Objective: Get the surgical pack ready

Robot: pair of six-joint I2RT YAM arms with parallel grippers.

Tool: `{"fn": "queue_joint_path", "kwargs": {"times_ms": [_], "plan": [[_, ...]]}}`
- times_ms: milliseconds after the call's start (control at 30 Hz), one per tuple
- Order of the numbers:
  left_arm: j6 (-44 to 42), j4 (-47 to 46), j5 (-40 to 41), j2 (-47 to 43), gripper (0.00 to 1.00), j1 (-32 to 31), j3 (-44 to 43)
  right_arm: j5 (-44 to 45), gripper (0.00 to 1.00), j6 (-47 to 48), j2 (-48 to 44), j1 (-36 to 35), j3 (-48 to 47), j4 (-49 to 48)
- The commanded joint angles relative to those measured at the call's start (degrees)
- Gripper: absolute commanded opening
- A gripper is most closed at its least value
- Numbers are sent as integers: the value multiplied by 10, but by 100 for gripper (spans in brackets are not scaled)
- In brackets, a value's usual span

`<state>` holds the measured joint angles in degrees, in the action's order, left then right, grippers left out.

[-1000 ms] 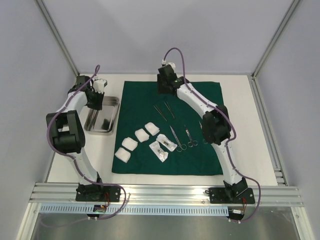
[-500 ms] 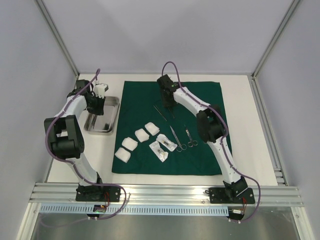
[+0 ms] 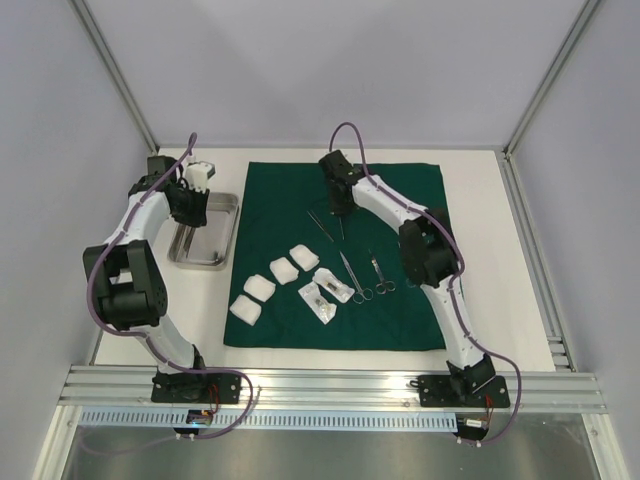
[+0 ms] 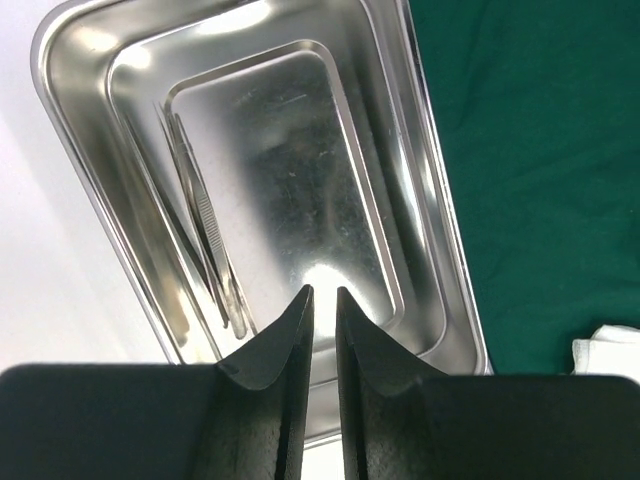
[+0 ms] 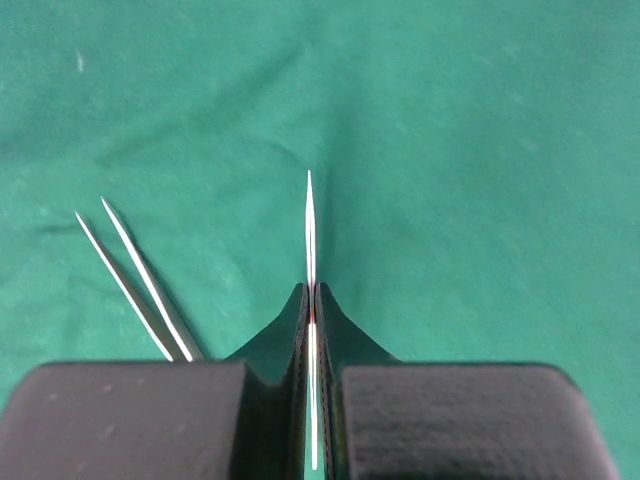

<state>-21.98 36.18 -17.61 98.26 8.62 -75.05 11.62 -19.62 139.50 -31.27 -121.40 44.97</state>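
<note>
The dark green cloth [image 3: 400,200] lies spread flat on the table. On it are slim tweezers [image 3: 320,225], scissor-like instruments [image 3: 357,282] and several white gauze squares [image 3: 284,270]. My right gripper [image 3: 340,212] is low over the cloth [image 5: 480,150] and shut [image 5: 312,288] on a thin pair of tweezers [image 5: 309,220]. A second pair [image 5: 135,275] lies just to its left. My left gripper [image 3: 190,218] hangs over the steel tray [image 3: 228,225]. Its jaws [image 4: 324,292] are nearly together and empty. One pair of tweezers [image 4: 205,235] lies in the tray [image 4: 290,170].
Two small white packets [image 3: 325,292] lie on the cloth near the gauze. The tray stands on the white table left of the cloth. Grey walls and metal frame posts enclose the table at the back and sides.
My right gripper has come from the cloth's far edge down onto the tweezers near its middle. My left arm has shifted slightly over the tray.
</note>
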Motion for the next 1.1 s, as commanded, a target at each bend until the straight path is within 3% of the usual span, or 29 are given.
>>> {"fn": "queue_joint_path", "kwargs": {"times_ms": [0,167,200,367,600,700,1067], "plan": [[-6,23,-22,-28,23,0,3,21,1,-27,-100,4,38,-55],[1,63,-40,-46,24,-4,-4,44,1,-104,-200,-1,158,-167],[1,68,-44,-51,25,-7,-5,44,0,-151,-236,-4,217,-195],[11,71,-51,-105,28,-75,-6,51,1,-319,-303,-36,334,-357],[-15,-14,-16,-161,43,-228,10,37,0,-480,-257,-99,310,-386],[-41,-65,7,-170,47,-272,37,-17,0,-533,-238,-106,305,-400],[-97,-139,59,-155,51,-323,123,-90,0,-596,-219,-109,319,-429]]}}
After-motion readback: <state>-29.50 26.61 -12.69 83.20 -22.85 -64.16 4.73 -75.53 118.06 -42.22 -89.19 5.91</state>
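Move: Beneath the left hand lies the tray, its middle about 5 cm ahead, 2 cm to the right and 9 cm down. The held tweezers are some 36 cm to the left hand's right, 7 cm farther out and 8 cm lower, already shut in the right fingers. From the right hand, the tray is about 34 cm left and 2 cm back; the remaining tweezers lie 5 cm left, 1 cm back; the nearest gauze pad 9 cm left, 10 cm back. Lifting the gripped tweezers off the cloth, the right hand climbs about 14 cm, swings some 15 cm left and 6 cm back, and dips slightly at the end, rolling over 50 degrees so its fingers point left. The left hand leaves the tray, sweeping about 19 cm right to meet it, rising then sinking, turning clockwise, its fingers opening around the handle end's approach. ##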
